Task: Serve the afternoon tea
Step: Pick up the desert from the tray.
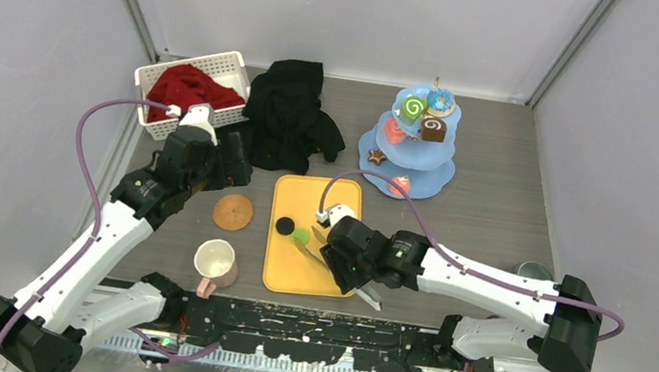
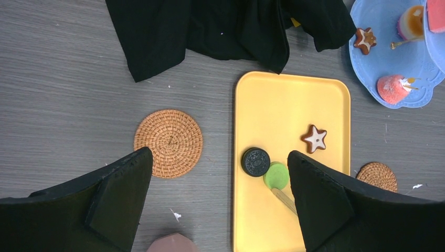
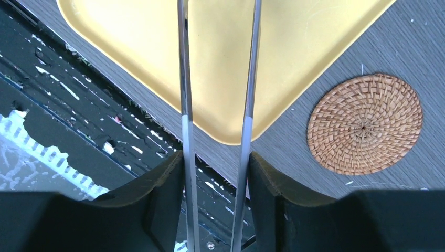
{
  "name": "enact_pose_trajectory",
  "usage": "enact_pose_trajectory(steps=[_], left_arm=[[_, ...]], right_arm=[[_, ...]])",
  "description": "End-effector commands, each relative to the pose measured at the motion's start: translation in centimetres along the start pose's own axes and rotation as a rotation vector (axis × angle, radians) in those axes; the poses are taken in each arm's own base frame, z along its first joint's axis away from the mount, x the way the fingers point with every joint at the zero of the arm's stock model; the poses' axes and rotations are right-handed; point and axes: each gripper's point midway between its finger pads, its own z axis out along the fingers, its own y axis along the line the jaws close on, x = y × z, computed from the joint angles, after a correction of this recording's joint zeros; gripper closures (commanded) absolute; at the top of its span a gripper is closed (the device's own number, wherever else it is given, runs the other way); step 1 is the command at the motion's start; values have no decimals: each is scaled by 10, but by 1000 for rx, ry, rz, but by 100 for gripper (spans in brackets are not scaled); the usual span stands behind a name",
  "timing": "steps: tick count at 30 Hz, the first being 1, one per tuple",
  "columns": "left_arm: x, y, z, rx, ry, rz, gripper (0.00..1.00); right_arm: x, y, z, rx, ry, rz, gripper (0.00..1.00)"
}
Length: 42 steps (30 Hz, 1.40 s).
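Note:
My right gripper holds metal tongs, partly open; its fingers press the two arms, which stand apart over the yellow tray. One tong tip lies by a green disc. A black cookie and a star cookie also lie on that tray. My left gripper hangs open and empty above the table. The pale-blue tiered stand at the back right carries several sweets. A cream mug with a pink handle sits near the front left. A grey metal mug peeks out at the right.
A white basket with red cloth stands at the back left, a black cloth beside it. One woven coaster lies left of the tray, another to its right. The black base rail runs along the near edge.

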Motion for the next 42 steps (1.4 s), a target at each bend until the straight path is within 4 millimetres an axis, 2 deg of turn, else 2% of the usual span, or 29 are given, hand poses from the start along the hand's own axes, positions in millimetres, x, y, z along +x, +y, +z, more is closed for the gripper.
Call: enact_pose_trajectory(steps=[1, 12, 14, 18, 24, 29, 39, 42], left_arm=[[-27, -7, -8, 16, -83, -11, 1], [-26, -6, -7, 12, -79, -11, 1], [-26, -6, -7, 12, -80, -11, 1], [-24, -5, -6, 8, -76, -9, 1], [-22, -7, -4, 15, -67, -9, 1], [-21, -8, -2, 20, -62, -14, 1], [-21, -9, -1, 21, -59, -12, 1], [-20, -9, 0, 23, -56, -13, 1]], right_arm=[[-34, 11, -7, -32, -114, 4, 48], [-39, 14, 2, -33, -122, -8, 48], [-33, 12, 6, -24, -104, -10, 46], [-17, 6, 14, -2, -68, 6, 36], [-2, 14, 15, -68, -54, 30, 23], [18, 13, 25, -54, -12, 24, 21], [36, 23, 42, -10, -11, -11, 21], [36, 21, 48, 18, -32, -4, 24]])
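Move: The right hand still holds the steel tongs, their tips already by the green macaron, which lies on the tray about 6 cm ahead, 9 cm to the left and 9 cm below. The black macaron is some 8 cm ahead and 13 cm left, the star cookie 12 cm ahead and 3 cm left, and the woven coaster 5 cm ahead and 10 cm right. From the left hand, the green macaron lies roughly 14 cm back, 12 cm right and 20 cm below. Left and slightly forward first, about 2 cm over the tray, the right hand then turns back and sinks: some 4 cm back and a good 5 cm down towards the tray's near edge, its tilt hardly changing. As it starts down, the fingers open from half to about three quarters and the tongs spread beside the green macaron, one finger ending clear of its handle. ##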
